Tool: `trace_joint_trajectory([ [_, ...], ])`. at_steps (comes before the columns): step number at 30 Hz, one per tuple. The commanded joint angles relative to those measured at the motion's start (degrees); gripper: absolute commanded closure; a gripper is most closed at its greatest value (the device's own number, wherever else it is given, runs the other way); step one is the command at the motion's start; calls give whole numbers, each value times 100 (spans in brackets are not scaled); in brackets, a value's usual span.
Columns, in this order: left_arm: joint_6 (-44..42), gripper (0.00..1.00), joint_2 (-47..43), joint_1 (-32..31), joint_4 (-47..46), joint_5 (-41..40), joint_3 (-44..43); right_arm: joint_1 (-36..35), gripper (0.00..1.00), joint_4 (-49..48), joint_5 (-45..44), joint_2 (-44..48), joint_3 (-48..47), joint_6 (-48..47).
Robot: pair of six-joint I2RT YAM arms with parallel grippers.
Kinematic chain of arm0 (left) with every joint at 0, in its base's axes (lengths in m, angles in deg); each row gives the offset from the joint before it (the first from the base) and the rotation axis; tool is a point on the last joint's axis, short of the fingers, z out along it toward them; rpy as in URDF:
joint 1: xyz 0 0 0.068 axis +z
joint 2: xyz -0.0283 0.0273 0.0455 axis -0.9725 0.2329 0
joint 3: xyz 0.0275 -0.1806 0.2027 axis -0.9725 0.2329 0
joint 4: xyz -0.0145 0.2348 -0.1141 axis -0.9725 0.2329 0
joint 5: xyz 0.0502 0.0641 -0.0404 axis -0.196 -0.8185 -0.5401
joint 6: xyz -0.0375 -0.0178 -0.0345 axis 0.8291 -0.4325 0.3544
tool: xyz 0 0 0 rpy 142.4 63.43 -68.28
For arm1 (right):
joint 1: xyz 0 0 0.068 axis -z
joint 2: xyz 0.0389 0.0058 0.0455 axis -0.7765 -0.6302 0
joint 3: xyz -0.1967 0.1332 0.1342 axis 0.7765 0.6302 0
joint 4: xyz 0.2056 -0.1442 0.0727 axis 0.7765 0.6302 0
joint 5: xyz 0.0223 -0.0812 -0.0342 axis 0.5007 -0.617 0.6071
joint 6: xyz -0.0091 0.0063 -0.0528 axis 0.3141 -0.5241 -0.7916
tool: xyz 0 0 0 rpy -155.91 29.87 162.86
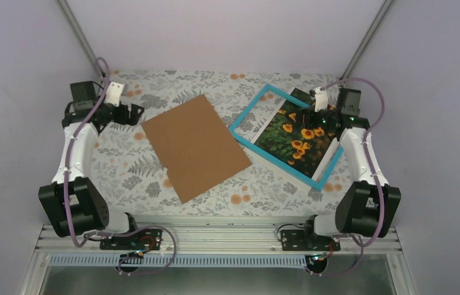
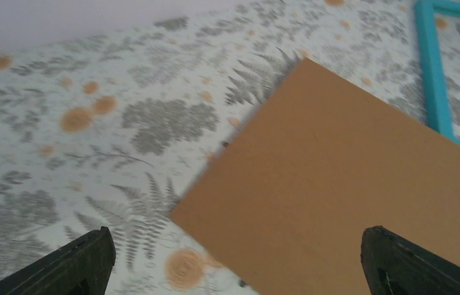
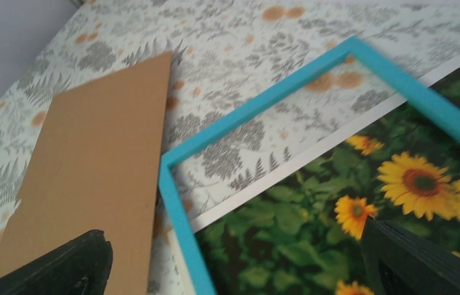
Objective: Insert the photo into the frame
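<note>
The frame (image 1: 249, 107), thin and teal-blue, lies flat at the right of the table. The photo (image 1: 295, 141) of orange-yellow flowers on green leaves lies face up, skewed, under the frame, whose bars cross over it. My right gripper (image 1: 301, 98) hovers open above their far corner. In the right wrist view the frame (image 3: 252, 107) and photo (image 3: 276, 209) lie below my open right gripper (image 3: 233, 246), which holds nothing. My left gripper (image 1: 135, 114) stands open at the far left, beside the board; in its wrist view the left gripper (image 2: 237, 239) is empty.
A plain brown backing board (image 1: 196, 147) lies flat mid-table, its right corner close to the frame; the board (image 2: 338, 172) fills much of the left wrist view. A fern-and-flower printed cloth (image 1: 123, 178) covers the table. Grey walls close in on three sides.
</note>
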Motion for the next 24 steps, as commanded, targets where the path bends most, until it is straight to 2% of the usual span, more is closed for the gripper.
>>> trace_joint_trajectory([
  [1,-118,0,-481,-481,-156,-200,547,-261,0,-108,-237,481,532,-247],
  [6,-268,0,-741,-1599,-313,-615,1020,-482,0,30,-457,818,1028,-558],
  [12,-491,0,-626,-3706,-620,-1525,1317,-614,0,151,-771,1076,1492,-949],
  [18,-600,0,-102,-6051,-1301,-2833,1602,-661,0,248,-1155,1198,1841,-1280],
  [21,-600,0,363,-6983,-1607,-3345,1700,-673,0,283,-1343,1198,1928,-1356],
  [24,-677,0,811,-7660,-1882,-3959,1767,-678,0,276,-1489,1185,1984,-1390],
])
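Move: From the left hand, the teal frame's near left bar has its middle about 48 cm to the right and 3 cm back, some 22 cm below; the cardboard lies 18 cm right and 4 cm ahead. For the right hand that bar's middle is about 9 cm left and 2 cm back, also 22 cm below, while the photo under the frame is centred 10 cm ahead and 5 cm right, the cardboard 38 cm left and 5 cm ahead. Sweeping fast to the right, over the cardboard towards the frame's near left bar, the left hand goes some 35 cm across, 18 cm back and 12 cm down, swinging about 50 degrees clockwise until its fingers point right. Meanwhile the right hand sinks and draws back about 8 to 9 cm each, down towards the same bar, its left side dipping slightly. Both stay wide open and touch nothing. ##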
